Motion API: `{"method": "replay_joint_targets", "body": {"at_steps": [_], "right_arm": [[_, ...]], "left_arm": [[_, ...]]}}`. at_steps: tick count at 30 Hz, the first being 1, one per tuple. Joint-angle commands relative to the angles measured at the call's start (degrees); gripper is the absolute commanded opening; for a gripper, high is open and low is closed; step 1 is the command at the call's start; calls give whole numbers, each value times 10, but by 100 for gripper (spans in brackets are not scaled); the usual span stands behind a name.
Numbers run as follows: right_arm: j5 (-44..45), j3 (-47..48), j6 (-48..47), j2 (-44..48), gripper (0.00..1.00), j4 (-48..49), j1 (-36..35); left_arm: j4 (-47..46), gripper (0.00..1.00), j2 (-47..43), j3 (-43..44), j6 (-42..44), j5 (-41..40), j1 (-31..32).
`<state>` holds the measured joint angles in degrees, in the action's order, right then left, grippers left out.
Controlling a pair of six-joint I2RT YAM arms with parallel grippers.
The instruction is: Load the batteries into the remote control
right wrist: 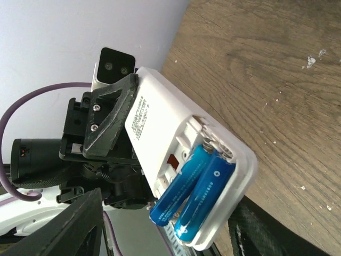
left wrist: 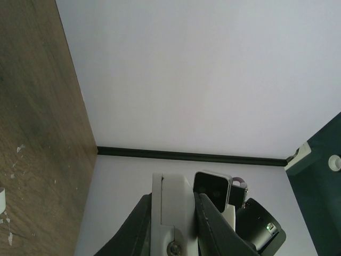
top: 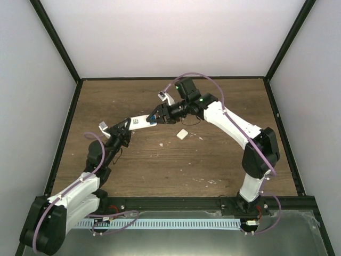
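Note:
The white remote control (right wrist: 160, 114) is held above the table, back side up, with its battery bay uncovered. My left gripper (top: 126, 127) is shut on its far end, and the remote's edge (left wrist: 170, 208) shows between the left fingers. Two blue batteries lie in the bay. One battery (right wrist: 209, 194) sits along the outer wall. The other battery (right wrist: 181, 186) lies askew, its lower end sticking out past the bay's edge. My right gripper (right wrist: 169, 230) is open and straddles the remote's battery end, one finger (right wrist: 80, 226) well clear on the left, the other finger (right wrist: 258, 232) close by the remote's corner.
A small white square cover piece (top: 182, 134) lies on the wooden table (top: 213, 160) just right of the grippers. Pale crumbs speckle the wood. White walls with black frame posts close in the back and sides.

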<state>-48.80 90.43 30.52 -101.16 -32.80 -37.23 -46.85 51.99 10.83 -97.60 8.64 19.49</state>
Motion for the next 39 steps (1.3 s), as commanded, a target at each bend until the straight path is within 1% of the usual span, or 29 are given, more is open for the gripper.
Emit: {"method": "replay_joint_targets", "body": {"at_steps": [1,7,12,17,39], "right_arm": [[-5,27,-16,2,54,-15,-3],[-2,30,-31,2,48,-27,-5],[6,45,-43,-5,48,-41,-12],[14,62,-58,-15,45,-60,-18],[21,74,-55,-25,35,-59,-20]], "left_arm": [[-2,0,-8,12,-8,-2,-1],[3,0,-9,12,-11,-2,-1],[4,0,-7,14,-12,0,-1],[4,0,-7,13,-13,0,-1],[-7,0,-2,14,-11,4,-2]]}}
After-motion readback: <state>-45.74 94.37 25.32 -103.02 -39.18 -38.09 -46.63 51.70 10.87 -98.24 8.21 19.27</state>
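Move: The two batteries already lie in the remote's open bay, just about at the right hand's half-open fingers, their middle only some 1 cm to its left and 1 cm ahead. The left gripper, holding the remote's other end, is about 10 cm to the right hand's left and 2 cm back. The white cover lies on the table roughly 12 cm right, 1 cm ahead and 20 cm below. From the left hand the batteries are about 9 cm right, 2 cm ahead, nearly level. With its lower finger at the underside of the remote's battery end, the right hand brings the upper finger in until it is right at the batteries' near ends; whether it touches can't be seen. The fingers close by about a third of their gap, still partly open, while the hand sinks about 1 cm and tips some 5 degrees, fingertips downward. The left hand holds the remote still. ##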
